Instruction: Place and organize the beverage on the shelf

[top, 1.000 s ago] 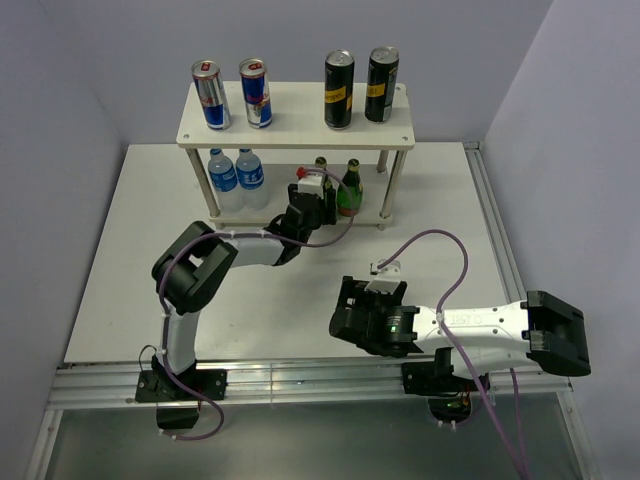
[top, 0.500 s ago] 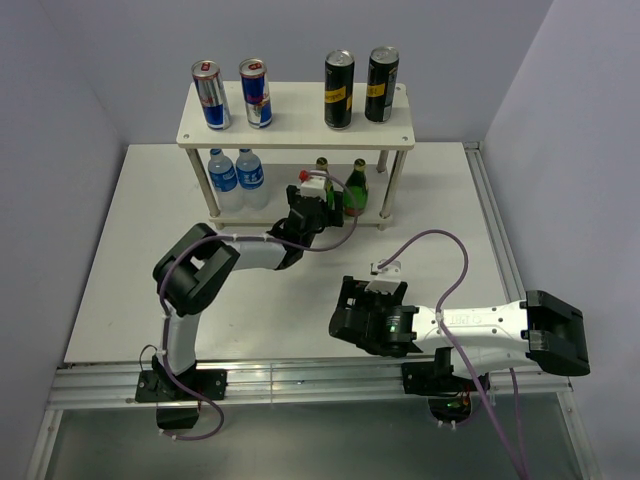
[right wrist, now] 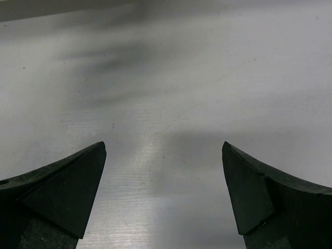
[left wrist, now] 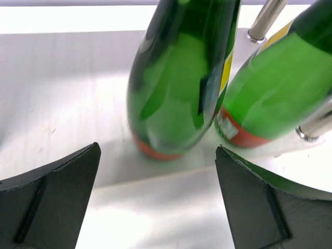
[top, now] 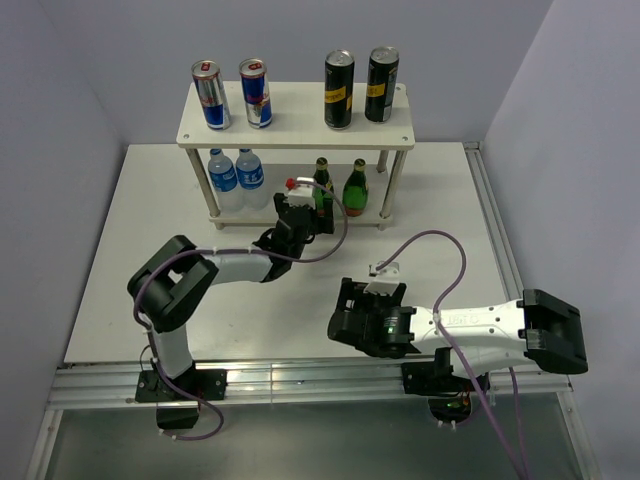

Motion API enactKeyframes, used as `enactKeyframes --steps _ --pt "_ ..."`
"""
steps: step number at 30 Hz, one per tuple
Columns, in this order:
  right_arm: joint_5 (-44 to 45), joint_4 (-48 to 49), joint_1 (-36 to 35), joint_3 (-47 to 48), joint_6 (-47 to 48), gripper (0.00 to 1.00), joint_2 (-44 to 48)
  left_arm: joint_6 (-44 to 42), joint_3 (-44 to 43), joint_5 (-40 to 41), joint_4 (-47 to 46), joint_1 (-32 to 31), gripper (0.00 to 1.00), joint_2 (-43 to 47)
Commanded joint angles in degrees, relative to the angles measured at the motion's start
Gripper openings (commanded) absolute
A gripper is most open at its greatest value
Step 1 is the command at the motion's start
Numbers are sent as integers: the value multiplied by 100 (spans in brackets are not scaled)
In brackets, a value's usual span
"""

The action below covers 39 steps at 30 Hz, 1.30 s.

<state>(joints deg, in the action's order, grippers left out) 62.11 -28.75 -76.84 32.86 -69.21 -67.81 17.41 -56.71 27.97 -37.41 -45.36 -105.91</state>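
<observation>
The shelf stands at the back of the table. Its top board carries two silver-and-blue cans and two black cans. Two green bottles stand upright side by side on the lower board. In the left wrist view they are the nearer bottle and the right one. My left gripper is open just in front of the nearer bottle, touching nothing. My right gripper hangs open and empty over the bare table.
Two clear water bottles stand on the left of the lower board. A metal shelf leg rises behind the bottles and another near the right bottle. A grey wall lies behind, and a metal rail runs along the near edge.
My left gripper has opened, let go of the green bottle on the lower board and drawn back to the left. The right arm has not moved.
</observation>
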Motion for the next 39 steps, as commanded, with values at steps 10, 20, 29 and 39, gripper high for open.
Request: enactKeyframes --steps 10,20,29,39 --pt "531 -1405 -647 984 -998 100 -294 1097 1196 877 1716 -1288 99 1862" --pt "573 -1956 -1026 3309 1252 100 295 2557 -56 1519 6701 -2336 99 4452" --pt "2340 -5369 -1650 6318 169 100 -250 2005 -1658 2370 7986 -2609 99 5756" --pt "2587 -837 -1720 4872 4139 100 1348 1828 -2230 3188 8408 -2609 99 6161"
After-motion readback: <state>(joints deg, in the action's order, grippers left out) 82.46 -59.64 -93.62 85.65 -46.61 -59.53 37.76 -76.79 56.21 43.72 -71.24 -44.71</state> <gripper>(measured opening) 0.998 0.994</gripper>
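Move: The green bottle that the left gripper has already released stands on the lower shelf about 5 cm ahead of that hand, 3 cm to its right and 2 cm below. Its twin lies 8 cm right of it, level with it; the nearer water bottle is some 13 cm left of the hand and 5 cm ahead. From the right gripper, the released bottle is roughly 24 cm ahead, 12 cm left and 2 cm higher. Draw the open left gripper straight back from the released green bottle, nearly level for the first 15 cm or more, then lift it about 27 cm while swinging left, rolling its left side down some 20 degrees. Meanwhile raise the open right gripper about 32 cm, first veering left and then back right, and tip its fingers upward. ##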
